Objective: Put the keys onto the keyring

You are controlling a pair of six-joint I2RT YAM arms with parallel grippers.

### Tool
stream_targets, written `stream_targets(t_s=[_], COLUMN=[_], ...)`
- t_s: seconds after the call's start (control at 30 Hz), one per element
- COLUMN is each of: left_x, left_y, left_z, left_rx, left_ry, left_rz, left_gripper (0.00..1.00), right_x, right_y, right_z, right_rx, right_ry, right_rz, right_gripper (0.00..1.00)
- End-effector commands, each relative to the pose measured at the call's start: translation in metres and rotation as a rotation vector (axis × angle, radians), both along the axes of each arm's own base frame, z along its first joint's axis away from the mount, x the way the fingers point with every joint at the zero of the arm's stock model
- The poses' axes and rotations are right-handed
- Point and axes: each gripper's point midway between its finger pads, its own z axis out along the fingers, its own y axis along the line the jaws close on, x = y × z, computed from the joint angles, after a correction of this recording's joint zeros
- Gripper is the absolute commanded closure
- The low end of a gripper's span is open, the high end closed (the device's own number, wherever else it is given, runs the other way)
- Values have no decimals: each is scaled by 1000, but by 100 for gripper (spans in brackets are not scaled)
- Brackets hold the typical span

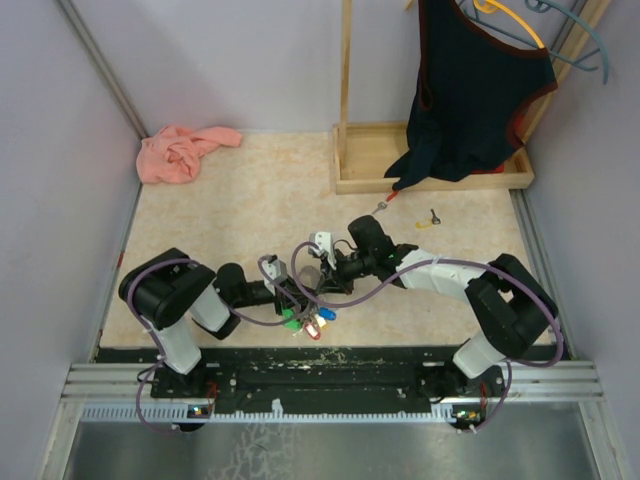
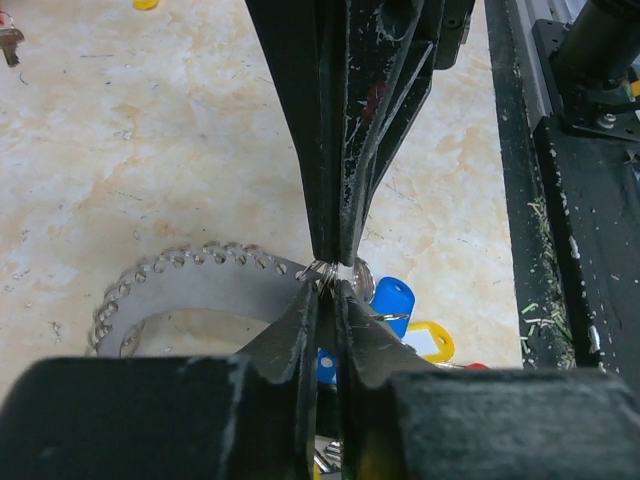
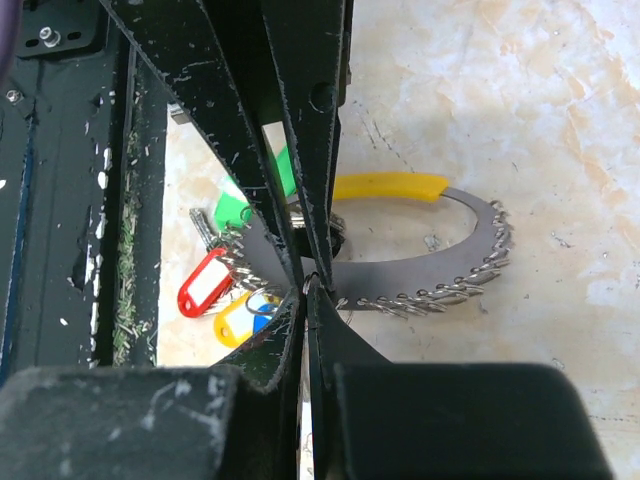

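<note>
Both grippers meet tip to tip low over the table's near middle. In the left wrist view my left gripper (image 2: 330,288) is closed on a small silver split ring of the keyring (image 2: 200,285), a flat grey ring edged with several small rings. My right gripper (image 2: 335,252) comes down from above onto the same spot. In the right wrist view my right gripper (image 3: 308,286) is shut on that small ring, with the keyring (image 3: 470,250) lying behind. Coloured tags (image 1: 308,320) hang off it. A red-capped key (image 1: 385,204) and a yellow-capped key (image 1: 428,222) lie loose farther back.
A pink cloth (image 1: 180,150) lies at the back left. A wooden tray (image 1: 360,160) with an upright post stands at the back right, and a dark garment (image 1: 470,90) hangs over it. The black rail (image 1: 330,355) runs along the near edge, close to the tags.
</note>
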Motion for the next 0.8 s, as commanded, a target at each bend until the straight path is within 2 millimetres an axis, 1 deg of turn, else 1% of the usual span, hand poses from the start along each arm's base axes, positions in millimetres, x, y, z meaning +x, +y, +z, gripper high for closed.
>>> stream_targets(t_s=[0.0, 0.03, 0.07, 0.17, 0.27, 0.3, 0.43, 0.53, 0.67, 0.73, 0.77], left_x=[4, 4, 4, 4, 6, 8, 16, 22, 22, 24, 23], left_y=[-5, -4, -3, 0, 0, -1, -3, -2, -3, -3, 0], left_z=[56, 56, 57, 60, 54, 51, 36, 27, 26, 30, 27], left_rx=[-151, -151, -151, -152, -116, -96, 19, 131, 215, 256, 296], left_ry=[-245, -250, -253, -255, -195, -167, -89, -32, 33, 51, 76], left_rz=[-17, -11, -6, 14, 26, 30, 69, 129, 188, 221, 238], left_gripper=[95, 99, 100, 100, 100, 100, 100, 100, 100, 100, 100], right_x=[12, 13, 14, 15, 16, 17, 24, 29, 32, 30, 29], right_y=[11, 10, 9, 3, -5, -7, -19, -28, -34, -35, -35], right_z=[27, 26, 25, 22, 21, 21, 25, 30, 44, 49, 51], right_rx=[70, 64, 57, 32, 20, 19, 6, 14, 91, 130, 145], right_ry=[-70, -71, -75, -87, -104, -115, -186, -265, -353, -380, -391], right_rz=[25, 21, 15, -8, -40, -56, -115, -151, -177, -174, -171], right_gripper=[100, 100, 100, 100, 100, 98, 84, 76, 72, 71, 71])
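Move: The keyring's near coil end sits at both sets of fingertips, within a centimetre or so; the right fingers already hold it and the left ones are nearly shut on it. The body's middle is about 4 cm ahead of either hand, 2 cm left and 2 cm lower. From the left hand, the blue tag lies some 3 cm back and 1 cm right, the red tag 5 cm back and 1 cm left, the green tag 4 cm back and 4 cm left, all roughly 3 cm below. The keyring changes hands: the left fingers shut fully to pinch wire at its near coil end, then that hand lifts about 5 cm, easing forward and slightly right, with a small counter-clockwise turn. As the lift starts, the right fingers let go, opening about a quarter, and that hand backs off some 4 cm to the right, a little up and forward, rolling about 15 degrees. ##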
